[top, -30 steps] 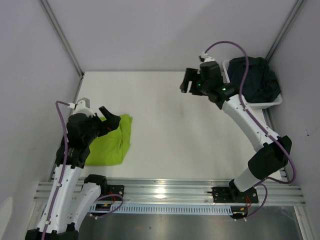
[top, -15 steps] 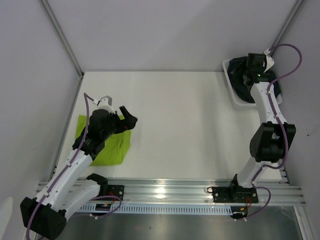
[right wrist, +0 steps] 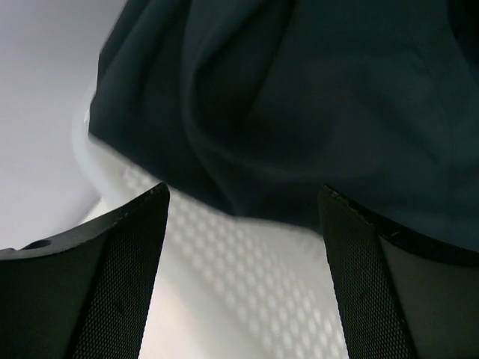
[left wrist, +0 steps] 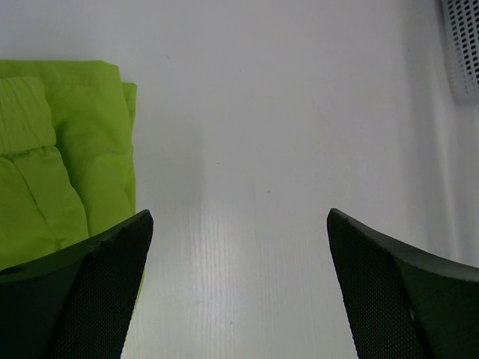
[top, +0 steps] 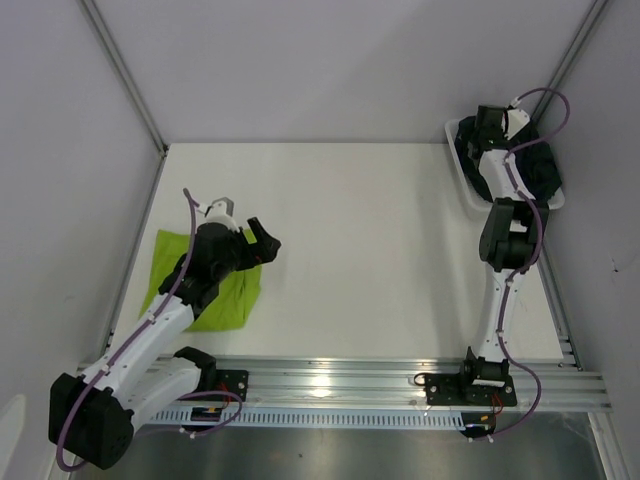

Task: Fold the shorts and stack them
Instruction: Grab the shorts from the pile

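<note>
The lime green shorts [top: 225, 303] lie folded flat at the table's left side; in the left wrist view they [left wrist: 63, 157] fill the left edge. My left gripper [top: 262, 240] hovers open just past their right edge, its jaws [left wrist: 238, 224] over bare table with nothing between them. The dark navy-teal shorts [top: 538, 165] sit bunched in the white mesh basket [top: 468, 190] at the back right. My right gripper [top: 480, 128] hangs open over that basket, jaws [right wrist: 243, 196] straddling the basket's mesh wall [right wrist: 247, 299] just below the dark fabric [right wrist: 314, 97], gripping nothing.
Grey walls enclose the table on the left, back and right. The basket's corner [left wrist: 464, 45] shows far off in the left wrist view. A metal rail [top: 330, 375] with both arm bases runs along the near edge.
My right arm has swung from over the table's back middle to the basket and stretched tall over it. My left gripper has shifted right, off the green shorts to their right edge.
</note>
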`<state>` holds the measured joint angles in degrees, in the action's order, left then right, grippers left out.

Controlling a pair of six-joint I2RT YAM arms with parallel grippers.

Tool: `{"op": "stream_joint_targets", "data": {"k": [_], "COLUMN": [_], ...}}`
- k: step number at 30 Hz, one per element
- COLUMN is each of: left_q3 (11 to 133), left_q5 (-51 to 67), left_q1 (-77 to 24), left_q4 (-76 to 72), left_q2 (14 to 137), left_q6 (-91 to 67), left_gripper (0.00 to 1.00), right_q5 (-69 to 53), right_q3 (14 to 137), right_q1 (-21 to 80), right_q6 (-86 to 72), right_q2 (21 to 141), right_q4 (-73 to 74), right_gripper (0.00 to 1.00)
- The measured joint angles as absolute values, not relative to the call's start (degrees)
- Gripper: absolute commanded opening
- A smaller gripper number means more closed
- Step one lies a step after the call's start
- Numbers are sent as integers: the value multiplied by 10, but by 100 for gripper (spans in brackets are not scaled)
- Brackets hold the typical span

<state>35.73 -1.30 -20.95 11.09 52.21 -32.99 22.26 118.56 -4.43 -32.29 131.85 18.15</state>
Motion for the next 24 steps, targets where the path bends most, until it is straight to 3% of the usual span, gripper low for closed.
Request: {"op": "stream_joint_targets", "data": {"k": [5, 8, 12, 13, 19, 24], "left_q3": [346, 346, 346, 346, 346, 346], "left_q5": [-8, -14, -20, -21, -26, -22], "left_q1": [-228, -231, -231, -231, -235, -252], "left_q4": [112, 116, 121, 122, 130, 138], "left_q2": [515, 495, 465, 461, 457, 445], "left_q6": [-327, -322, -317, -316, -315, -317], "left_gripper": [99, 99, 99, 99, 99, 99], "right_q5": [236, 242, 246, 245, 248, 278], "right_q3": [1301, 1358, 1360, 1360, 1360, 1358], "right_q1": [-55, -58, -61, -62, -58, -36], "right_q6": [-304, -294, -294, -294, -274, -225], "right_q2": [1435, 1492, 1518, 1521, 1507, 1418], "right_q4": [148, 135, 123, 120, 89, 82], "right_gripper": [82, 60, 4, 0, 0, 0]}}
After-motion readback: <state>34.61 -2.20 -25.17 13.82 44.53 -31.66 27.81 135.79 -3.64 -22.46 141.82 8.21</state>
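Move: The right hand is open over the left part of the white basket. The far-left fold of the dark shorts it is to pinch lies about 6 cm ahead, 3 cm to its right and 8 cm below. The basket's middle is some 5 cm back and 5 cm to the right of the hand, roughly 11 cm down. From the left hand, that fold is about 40 cm ahead and 58 cm to the right, 9 cm lower. The right fingers shut fully on the far-left fold of the dark shorts and pinch it, after the hand has dipped forward and down into the basket, about 7 cm lower and a little to the right. Then the hand pulls almost straight up some 13 cm, gripping still, its fingertips tipping up a little. The open, empty left hand drifts back a few centimetres. ##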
